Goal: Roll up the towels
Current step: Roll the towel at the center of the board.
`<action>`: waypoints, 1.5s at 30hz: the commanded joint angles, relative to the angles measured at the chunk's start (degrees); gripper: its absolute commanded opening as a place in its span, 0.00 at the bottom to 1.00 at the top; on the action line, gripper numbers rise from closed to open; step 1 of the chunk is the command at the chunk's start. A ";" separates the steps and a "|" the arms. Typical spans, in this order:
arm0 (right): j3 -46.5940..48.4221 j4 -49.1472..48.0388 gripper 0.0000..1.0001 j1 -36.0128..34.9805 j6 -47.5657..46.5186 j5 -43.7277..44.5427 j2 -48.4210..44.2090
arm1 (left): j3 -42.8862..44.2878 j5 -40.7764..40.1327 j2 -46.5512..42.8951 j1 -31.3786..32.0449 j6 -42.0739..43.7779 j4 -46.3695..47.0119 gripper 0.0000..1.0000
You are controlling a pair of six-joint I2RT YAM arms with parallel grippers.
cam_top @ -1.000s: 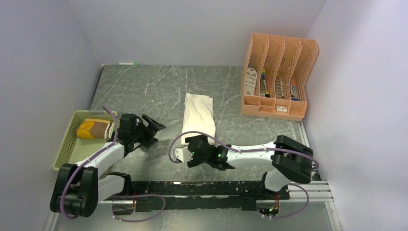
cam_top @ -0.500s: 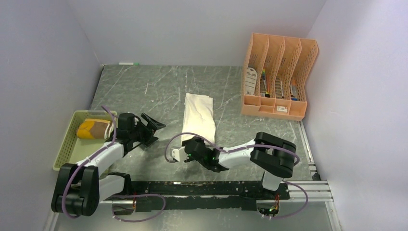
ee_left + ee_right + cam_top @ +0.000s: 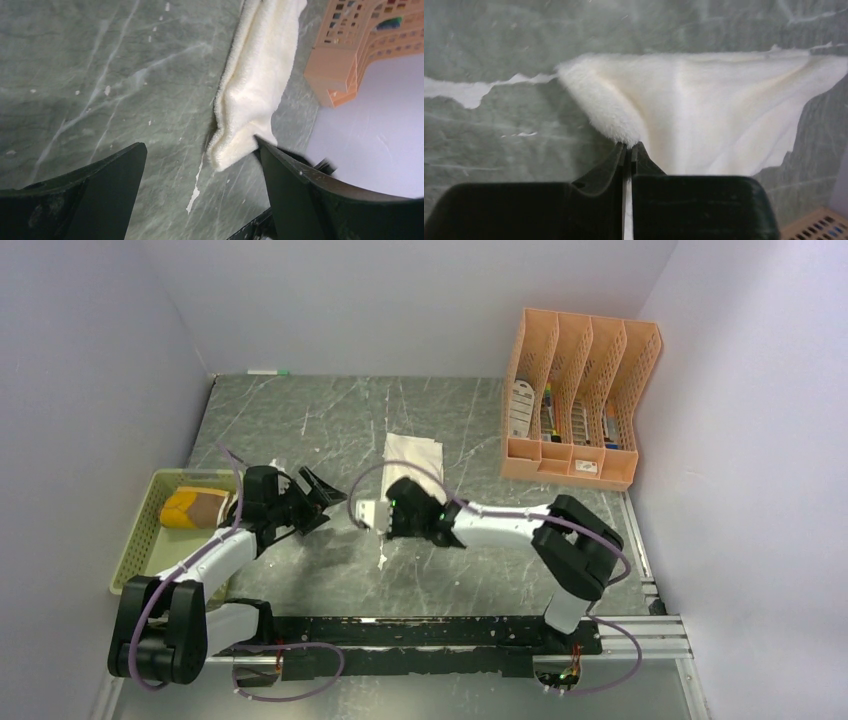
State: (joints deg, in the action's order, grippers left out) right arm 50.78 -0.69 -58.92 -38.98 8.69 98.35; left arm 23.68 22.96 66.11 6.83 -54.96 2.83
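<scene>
The cream-white towel lies lengthwise mid-table, with its near end bunched and raised. My right gripper covers that near end in the top view. In the right wrist view the right gripper is shut on a fold of the cream towel. My left gripper stands open just left of it; in the left wrist view the gripper holds nothing and the towel's drooping corner hangs beyond the fingers. The brown towel with yellow edging sits rolled in the green basket.
An orange file organiser stands at the back right, also seen as the organiser in the left wrist view. A pen lies at the back wall. Walls close in on three sides.
My right arm swung forward over the cream towel's near end, closed its jaws on it and carried it farther back. The left gripper shifted slightly forward, staying open.
</scene>
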 commanded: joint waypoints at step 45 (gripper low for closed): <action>55.37 67.01 0.00 30.39 -4.96 -61.62 36.48 | 11.81 3.88 17.03 16.78 27.15 13.62 0.97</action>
State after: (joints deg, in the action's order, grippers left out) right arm 104.12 65.08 -28.60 -45.01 -54.39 133.88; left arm 33.54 29.58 81.60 22.72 -30.55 20.18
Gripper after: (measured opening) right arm 0.018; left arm 0.967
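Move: My right fingers are already shut on the near edge of the white towel; the towel's middle lies about 10 cm ahead of that hand, 2 cm to its right and 2 cm lower. The white paint mark is some 7 cm behind and 4 cm left of it. From my open left hand the towel's middle is about 16 cm right, 6 cm ahead and 6 cm down; the green basket sits some 32 cm to its left and 4 cm back. Keeping my pinch, I lift the near edge about 6 cm while carrying it forward, bring it down and back, then lift it again and set it down a few cm forward and slightly right, tipping my right wrist some 70 degrees so the fingers end pointing down and back towards the base. Meanwhile my left hand goes about 10 cm right to the towel's left side, rising slightly and swinging clockwise, fingers staying open. ##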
